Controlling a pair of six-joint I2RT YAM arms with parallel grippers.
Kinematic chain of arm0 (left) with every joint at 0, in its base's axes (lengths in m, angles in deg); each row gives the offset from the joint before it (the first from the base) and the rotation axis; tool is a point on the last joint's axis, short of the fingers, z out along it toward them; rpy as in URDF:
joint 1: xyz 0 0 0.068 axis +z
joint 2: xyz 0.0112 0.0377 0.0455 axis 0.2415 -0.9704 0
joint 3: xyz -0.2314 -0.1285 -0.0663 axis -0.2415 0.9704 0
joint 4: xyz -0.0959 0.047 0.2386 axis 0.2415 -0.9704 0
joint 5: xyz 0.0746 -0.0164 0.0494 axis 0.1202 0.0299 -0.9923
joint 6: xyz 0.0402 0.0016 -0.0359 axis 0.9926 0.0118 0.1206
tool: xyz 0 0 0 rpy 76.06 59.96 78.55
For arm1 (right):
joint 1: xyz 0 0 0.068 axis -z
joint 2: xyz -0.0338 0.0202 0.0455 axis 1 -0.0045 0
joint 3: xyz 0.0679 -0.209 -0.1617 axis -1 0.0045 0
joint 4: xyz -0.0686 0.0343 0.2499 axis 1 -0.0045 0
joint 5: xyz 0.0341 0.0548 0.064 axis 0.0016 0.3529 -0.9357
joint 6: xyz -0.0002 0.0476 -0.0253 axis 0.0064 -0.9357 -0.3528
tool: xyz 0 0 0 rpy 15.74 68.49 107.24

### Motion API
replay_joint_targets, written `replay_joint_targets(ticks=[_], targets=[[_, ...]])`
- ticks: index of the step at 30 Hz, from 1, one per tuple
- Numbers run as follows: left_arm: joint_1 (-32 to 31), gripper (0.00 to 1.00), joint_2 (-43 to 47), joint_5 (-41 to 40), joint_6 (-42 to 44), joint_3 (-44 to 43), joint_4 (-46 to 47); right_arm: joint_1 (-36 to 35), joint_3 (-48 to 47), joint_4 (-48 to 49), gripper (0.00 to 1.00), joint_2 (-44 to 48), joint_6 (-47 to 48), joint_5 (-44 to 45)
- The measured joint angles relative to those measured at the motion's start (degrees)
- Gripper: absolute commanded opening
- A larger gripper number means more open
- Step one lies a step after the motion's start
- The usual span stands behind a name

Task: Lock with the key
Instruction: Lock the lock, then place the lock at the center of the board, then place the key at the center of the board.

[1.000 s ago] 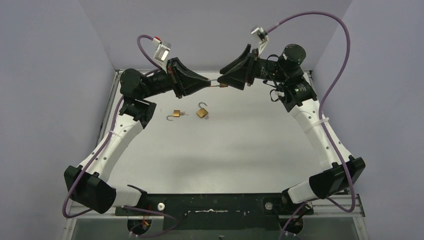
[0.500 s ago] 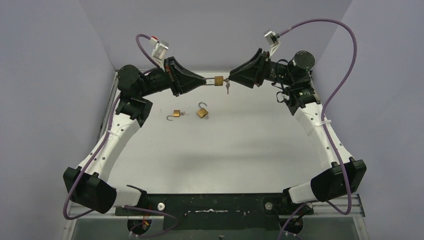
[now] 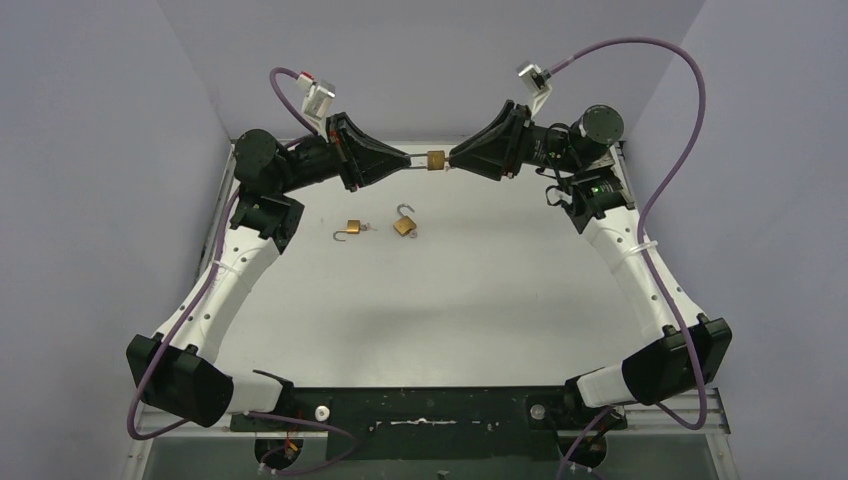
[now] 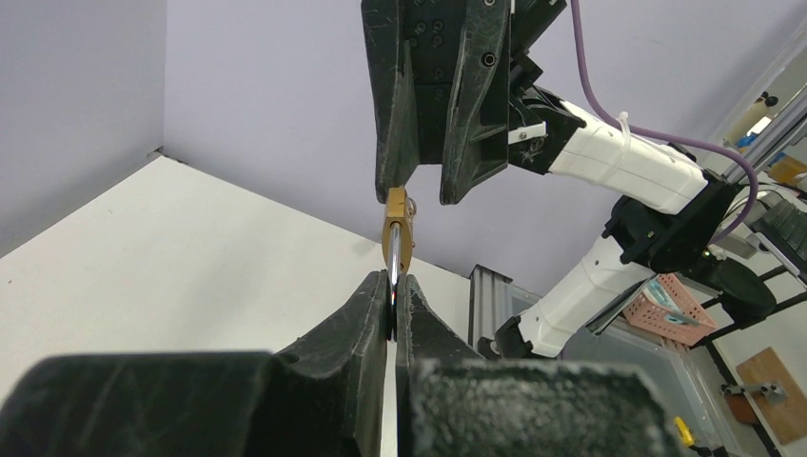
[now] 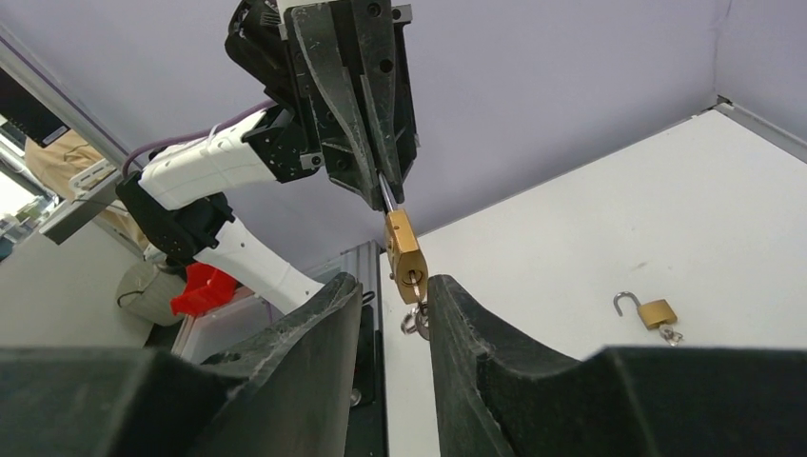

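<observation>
A brass padlock (image 3: 436, 159) hangs in the air over the back of the table, between the two grippers. My left gripper (image 4: 392, 295) is shut on its steel shackle, body pointing away from the fingers. The padlock (image 5: 403, 249) has a key (image 5: 415, 303) with a small ring in its keyhole. My right gripper (image 5: 395, 283) sits around that key end, jaws still apart; one finger (image 5: 447, 295) touches the key ring, the other stands clear. Seen from above, the right gripper (image 3: 452, 160) meets the padlock from the right.
Two more brass padlocks with open shackles lie on the white table: one (image 3: 352, 228) to the left, one (image 3: 404, 224) with a key at its base, also in the right wrist view (image 5: 655, 312). Purple walls close in the back and sides.
The right gripper backed off to the right, then came back in around the key end of the padlock, its jaws narrowing. The left gripper kept hold of the shackle and barely moved.
</observation>
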Motion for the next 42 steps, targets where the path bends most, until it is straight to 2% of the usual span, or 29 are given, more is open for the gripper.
replay_joint_targets(ticks=[2,6,16,19,24,30,32,35,38,42], targets=[[0.04,0.00,0.00,0.04,0.00,0.04,0.00,-0.70,0.00,0.09,0.24,0.00,-0.02,-0.04],[0.20,0.00,0.00,0.13,-0.09,0.04,0.13,-1.05,0.00,0.20,0.01,-0.02,0.13,0.00],[1.07,0.00,0.00,0.74,-0.70,0.26,0.15,-0.37,0.00,-1.99,0.00,-0.11,1.88,-0.02],[2.23,0.00,0.00,0.66,-0.90,0.37,0.28,1.70,0.63,-3.21,0.00,0.44,2.93,0.04],[5.29,0.00,0.00,0.50,-1.05,0.37,0.85,7.04,6.14,-6.25,0.00,4.20,5.16,2.05],[4.33,0.00,-1.07,2.51,-0.11,0.35,-0.37,8.02,14.86,-11.98,0.00,8.90,8.90,8.98],[2.38,0.00,-2.05,2.45,3.04,0.28,-4.35,8.00,17.44,-16.41,0.00,10.25,10.91,13.97],[-3.54,0.00,-5.33,-0.63,12.11,-1.79,-17.84,8.02,20.96,-22.58,0.00,12.11,13.51,23.28],[-10.47,0.00,-11.65,-5.46,21.00,-6.14,-31.93,8.02,23.78,-27.76,0.00,13.68,15.23,31.67],[-16.22,0.00,-20.52,-14.27,28.24,-11.17,-44.72,8.13,26.88,-31.61,0.00,15.21,15.61,41.53]])
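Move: Between the two raised hands, the key stands in the lock, about 1 cm left of the right hand's point, level with it and between its still parted fingers; the lock's body is some 3 cm to the left. The left hand already grips the shackle, with the body roughly 5 cm and the key 7 cm to its right. An open middle padlock lies on the table 23 cm ahead of the left hand, 3 cm left and 45 cm below. Shutting its fingers on the key, the right hand then draws off to the right, away from the lock, and sinks 20 cm in all, ending some 12 cm right and 6 cm forward, turning about 50 degrees clockwise, fingers tipping down. The left hand keeps its grip on the shackle, gives 2–3 cm left and forward, then carries the lock about 20 cm down and 10 cm right, its fingers tipping down some 30 degrees. ##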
